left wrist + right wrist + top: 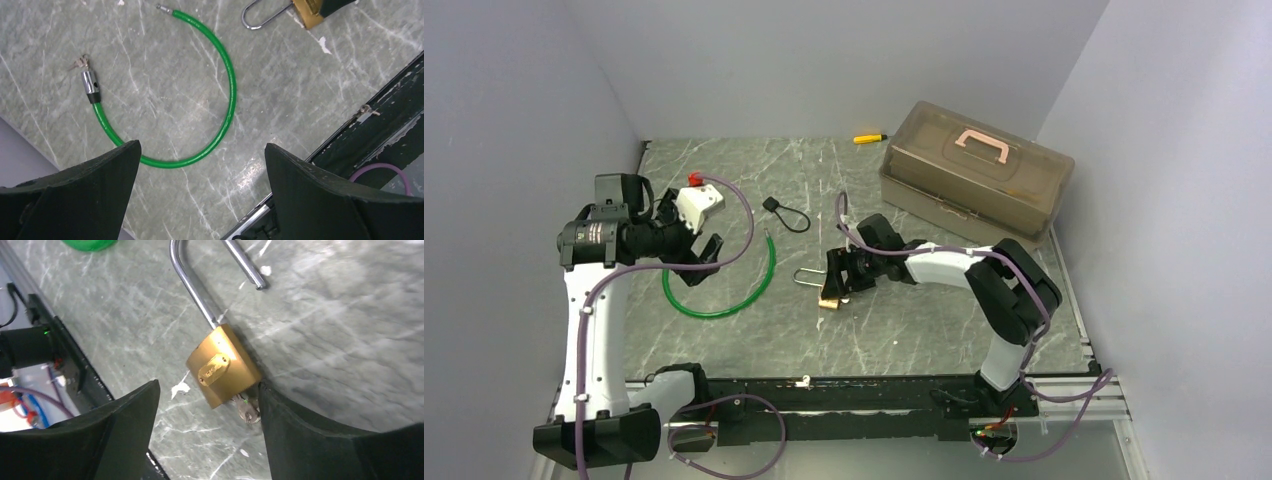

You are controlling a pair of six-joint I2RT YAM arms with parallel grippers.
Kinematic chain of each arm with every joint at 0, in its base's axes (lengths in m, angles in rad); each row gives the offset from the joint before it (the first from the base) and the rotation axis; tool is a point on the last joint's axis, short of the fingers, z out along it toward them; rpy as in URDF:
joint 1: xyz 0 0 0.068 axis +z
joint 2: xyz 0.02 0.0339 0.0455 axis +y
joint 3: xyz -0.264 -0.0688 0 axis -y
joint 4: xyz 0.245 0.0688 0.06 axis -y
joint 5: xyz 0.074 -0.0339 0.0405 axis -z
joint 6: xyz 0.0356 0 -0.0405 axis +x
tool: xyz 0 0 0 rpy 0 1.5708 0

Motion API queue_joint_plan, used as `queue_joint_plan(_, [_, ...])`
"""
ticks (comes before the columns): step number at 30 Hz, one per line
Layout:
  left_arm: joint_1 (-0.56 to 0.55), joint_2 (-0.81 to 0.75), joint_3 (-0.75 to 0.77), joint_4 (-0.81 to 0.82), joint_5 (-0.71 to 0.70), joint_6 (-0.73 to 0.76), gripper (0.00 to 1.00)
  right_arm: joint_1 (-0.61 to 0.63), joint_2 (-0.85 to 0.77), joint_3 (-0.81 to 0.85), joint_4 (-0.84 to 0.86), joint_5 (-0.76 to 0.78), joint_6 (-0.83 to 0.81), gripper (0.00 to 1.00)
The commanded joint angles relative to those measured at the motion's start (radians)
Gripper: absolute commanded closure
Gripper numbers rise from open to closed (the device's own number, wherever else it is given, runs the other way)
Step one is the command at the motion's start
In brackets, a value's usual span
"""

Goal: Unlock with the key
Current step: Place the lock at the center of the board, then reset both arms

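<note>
A small brass padlock (225,367) lies on the marble table, its steel shackle (192,285) raised with one end free of the body. The tiny silvery key (247,409) sticks out of the bottom of the body, close against my right inner finger (280,410). My right gripper (208,386) stands open over the lock's lower end, the other finger well clear of it. From above, the padlock (830,297) shows just under the right gripper (839,275). My left gripper (202,145) hangs open and empty over the table's left side, away from the padlock (307,12).
A green cable lock (227,75) curls below the left gripper, with small keys (79,62) at its chrome end. A brown toolbox (974,170) stands back right, a yellow-and-black tool (870,138) by the back wall, a black cord loop (786,213) mid-table. The front rail (874,385) edges the table.
</note>
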Motion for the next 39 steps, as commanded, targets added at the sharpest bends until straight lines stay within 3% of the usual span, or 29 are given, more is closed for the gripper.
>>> queue_joint_plan(1, [0.006, 0.004, -0.026, 0.001, -0.068, 0.017, 0.01, -0.003, -0.095, 0.025, -0.094, 0.169, -0.045, 0.21])
queue_joint_plan(5, [0.011, -0.010, -0.072, 0.036, -0.084, 0.001, 0.01, -0.007, -0.175, 0.058, -0.199, 0.332, -0.065, 0.01])
queue_joint_plan(10, [0.068, -0.020, -0.119, 0.131, -0.063, -0.066, 0.01, -0.014, -0.354, 0.044, -0.222, 0.524, -0.041, 0.00])
queue_joint_plan(16, [0.244, 0.014, -0.174, 0.271, 0.101, -0.187, 0.00, -0.047, -0.688, -0.144, -0.157, 0.928, 0.055, 0.00])
queue_joint_plan(21, [0.267, 0.031, -0.304, 0.406, 0.155, -0.223, 0.01, -0.066, -0.771, -0.291, -0.156, 1.370, 0.111, 0.00])
queue_joint_plan(24, [0.267, 0.021, -0.431, 0.571, 0.158, -0.290, 0.01, -0.088, -0.772, -0.356, -0.121, 1.508, 0.087, 0.00])
queue_joint_plan(31, [0.267, -0.005, -0.721, 1.051, 0.196, -0.414, 0.01, -0.244, -0.774, -0.464, 0.062, 1.556, 0.099, 0.01])
queue_joint_plan(39, [0.266, 0.062, -0.968, 1.602, 0.253, -0.505, 0.00, -0.437, -0.645, -0.556, 0.489, 1.443, -0.141, 0.01])
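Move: The brass padlock lies with its body between the right hand's parted fingers, some 2 cm left, 1 cm nearer the base and 2 cm below. From that hand the small black cable lock is about 19 cm ahead and 11 cm left, and the toolbox's middle 24 cm ahead and 31 cm right. The padlock is level with the left hand, about 23 cm right and 23 cm below; the green cable's loop centres 8 cm ahead of that hand, 2 cm left and 24 cm below. Right fingers, already parted, finish opening and come free of the padlock. The hand then swings about 38 cm right and slightly forward, arching up before sinking again in front of the toolbox, turning far clockwise. Meanwhile the open left hand drops about 18 cm towards the green loop, easing forward and turning some 20 degrees counter-clockwise. ##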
